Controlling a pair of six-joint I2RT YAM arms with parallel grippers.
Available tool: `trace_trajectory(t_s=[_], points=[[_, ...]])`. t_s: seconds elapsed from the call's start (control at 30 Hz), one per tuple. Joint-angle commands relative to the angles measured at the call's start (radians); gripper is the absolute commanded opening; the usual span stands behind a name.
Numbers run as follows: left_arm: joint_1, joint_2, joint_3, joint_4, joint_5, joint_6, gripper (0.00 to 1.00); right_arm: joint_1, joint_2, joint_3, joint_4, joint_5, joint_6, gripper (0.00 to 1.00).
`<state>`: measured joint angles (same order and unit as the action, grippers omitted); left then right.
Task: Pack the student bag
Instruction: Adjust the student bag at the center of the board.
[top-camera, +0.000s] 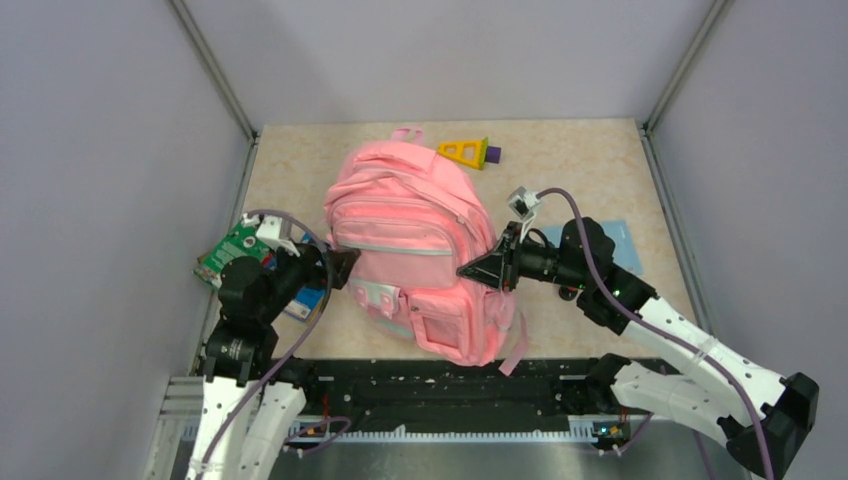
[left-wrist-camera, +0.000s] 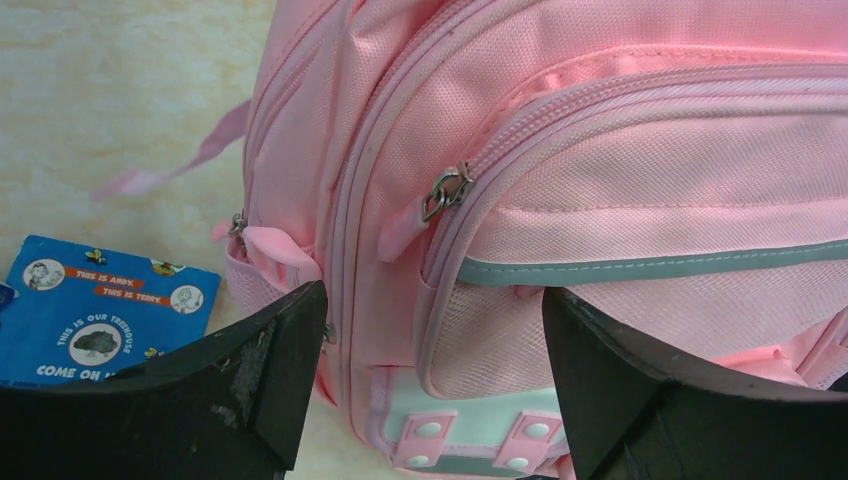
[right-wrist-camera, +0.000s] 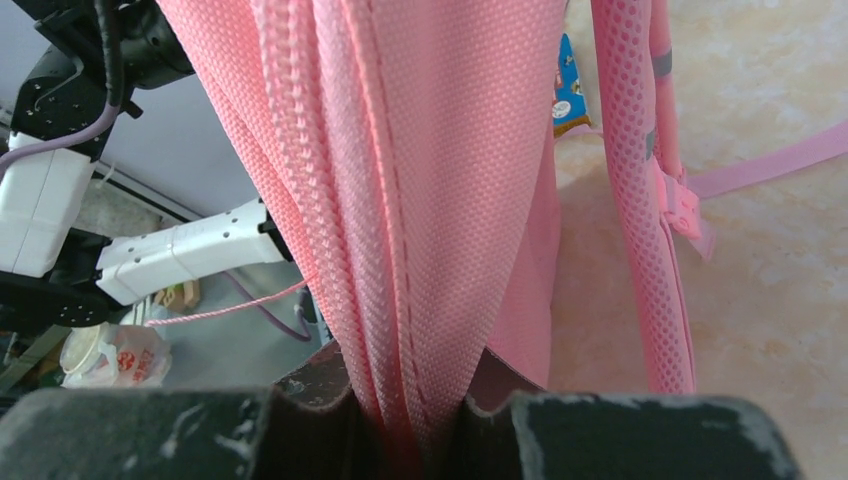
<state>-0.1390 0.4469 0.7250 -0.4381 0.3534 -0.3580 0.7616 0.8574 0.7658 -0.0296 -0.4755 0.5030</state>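
The student bag (top-camera: 410, 250), a big pink backpack, lies front side up in the middle of the table. My right gripper (top-camera: 470, 270) is at its right edge and is shut on a fold of the pink fabric (right-wrist-camera: 430, 200) beside a zipper, which stands pinched between the jaws (right-wrist-camera: 415, 400). On the bag's left side, my left gripper (top-camera: 340, 268) is open. Its wide black fingers frame the lower side pocket and a closed zipper's pull (left-wrist-camera: 447, 190), with nothing between them (left-wrist-camera: 435, 300). The bag (left-wrist-camera: 600, 170) shows its grey strip.
A blue booklet (left-wrist-camera: 100, 315) lies on the table left of the bag, beside a green packet (top-camera: 232, 250). A yellow triangle (top-camera: 465, 152) and a purple block (top-camera: 493, 153) sit behind the bag. A light blue sheet (top-camera: 622, 238) lies under the right arm. Walls close in on three sides.
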Motion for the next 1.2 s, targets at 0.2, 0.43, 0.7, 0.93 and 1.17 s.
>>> trace_trajectory(t_s=[0.2, 0.43, 0.7, 0.93, 1.17], points=[[-0.001, 0.013, -0.066, 0.196, 0.119, -0.047, 0.62, 0.001, -0.013, 0.024, 0.035, -0.046, -0.066, 0.00], [-0.001, 0.015, -0.084, 0.272, 0.206, -0.055, 0.20, 0.001, 0.013, 0.040, -0.027, 0.079, -0.114, 0.00], [-0.001, -0.045, -0.117, 0.313, 0.231, -0.047, 0.00, 0.001, 0.129, 0.087, -0.098, 0.459, -0.130, 0.45], [-0.001, -0.045, -0.134, 0.308, 0.200, -0.057, 0.00, 0.001, 0.161, 0.093, -0.081, 0.546, -0.143, 0.81], [-0.001, -0.040, -0.127, 0.280, 0.146, -0.045, 0.00, 0.001, 0.043, 0.020, -0.059, 0.637, -0.144, 0.84]])
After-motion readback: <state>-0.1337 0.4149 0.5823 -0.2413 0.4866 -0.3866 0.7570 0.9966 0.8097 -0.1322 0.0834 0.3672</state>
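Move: The student bag's left edge, by the zip pull, is about 2 cm to the right of the open left fingers and 1 cm ahead. The right hand still pinches the bag's right side; the bag's middle is some 9 cm to its left and 4 ahead. The blue book lies about 7 cm left and 2 back of the left hand, 13 below. From the right hand, the yellow toy is roughly 27 cm straight ahead, the light-blue folder 25 right and 4 ahead. Easing some 2 cm to the right and a little down, the left hand shuts its wide-open fingers and pinches the bag's left edge at the zipped seam, then keeps hold. The right hand first holds still on the bag's right side, then swings about 10 cm forward, down and somewhat right, turning some 30 degrees clockwise, opening late on the way and letting go. ##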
